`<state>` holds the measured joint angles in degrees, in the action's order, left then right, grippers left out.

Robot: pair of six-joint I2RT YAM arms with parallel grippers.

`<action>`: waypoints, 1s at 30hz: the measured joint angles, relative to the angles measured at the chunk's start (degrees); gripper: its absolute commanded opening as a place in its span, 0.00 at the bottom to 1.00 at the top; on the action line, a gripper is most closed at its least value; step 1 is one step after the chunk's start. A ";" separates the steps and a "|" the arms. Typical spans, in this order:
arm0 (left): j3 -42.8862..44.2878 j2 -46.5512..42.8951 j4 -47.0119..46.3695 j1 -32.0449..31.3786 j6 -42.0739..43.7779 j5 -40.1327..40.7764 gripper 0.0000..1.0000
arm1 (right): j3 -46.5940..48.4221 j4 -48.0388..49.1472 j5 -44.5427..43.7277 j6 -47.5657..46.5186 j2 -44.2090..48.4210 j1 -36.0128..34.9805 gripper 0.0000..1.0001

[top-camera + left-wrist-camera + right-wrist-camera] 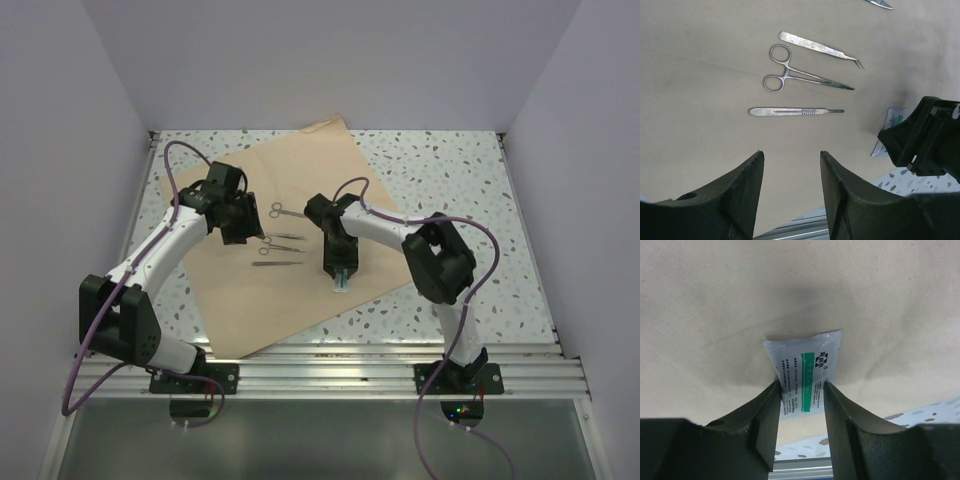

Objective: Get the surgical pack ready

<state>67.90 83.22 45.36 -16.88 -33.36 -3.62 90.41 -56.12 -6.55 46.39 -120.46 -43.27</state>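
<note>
The surgical pack [290, 305] is a wide tan sheet lying flat on the table, and it fills the left wrist view [700, 75] and the right wrist view [715, 315]. A small white packet with a green stripe [807, 365] lies near the sheet's right edge [343, 285]. My right gripper [801, 385] points down at it [342, 272], and both fingers touch the packet's long edges. My left gripper [791, 154] hangs open over the sheet's left part [238, 225], with nothing between its fingers.
Steel instruments lie in a row on the sheet: ring-handled forceps [790, 75], tweezers [817, 48] and a scalpel handle [790, 111]; another pair lies further back [283, 211]. The speckled tabletop [450, 170] shows around the sheet. An aluminium rail [330, 365] runs along the near edge.
</note>
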 measured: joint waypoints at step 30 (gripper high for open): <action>-0.22 0.20 -0.31 0.48 0.00 -0.44 0.53 | -6.05 -0.35 -2.86 -8.09 5.27 4.50 0.69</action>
<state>67.68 83.42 45.06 -16.40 -33.36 -4.05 84.36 -56.47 -9.41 38.30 -115.20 -38.76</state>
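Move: The green-striped packet lies between the right fingertips, its middle straight below the hand point and only about 1 cm down. The scalpel handle is some 15 cm to the hand's left and 4 cm farther out, the clamp about 14 cm left and 7 cm out; the tray stands roughly 27 cm to the right, level with the packet. From the left hand the packet lies about 22 cm right, 3 cm back and 13 cm below. The right hand, its fingers already round the green-striped packet, sweeps to its right towards the tray, taking the packet along for about 4 cm while rising some 2.5 cm. Up there the fingers open and give up their squeeze on the packet, then the still-opening hand sinks again by about 1.5 cm and slips a little farther right, ending low over the packet with the fingertips spread on either side. ##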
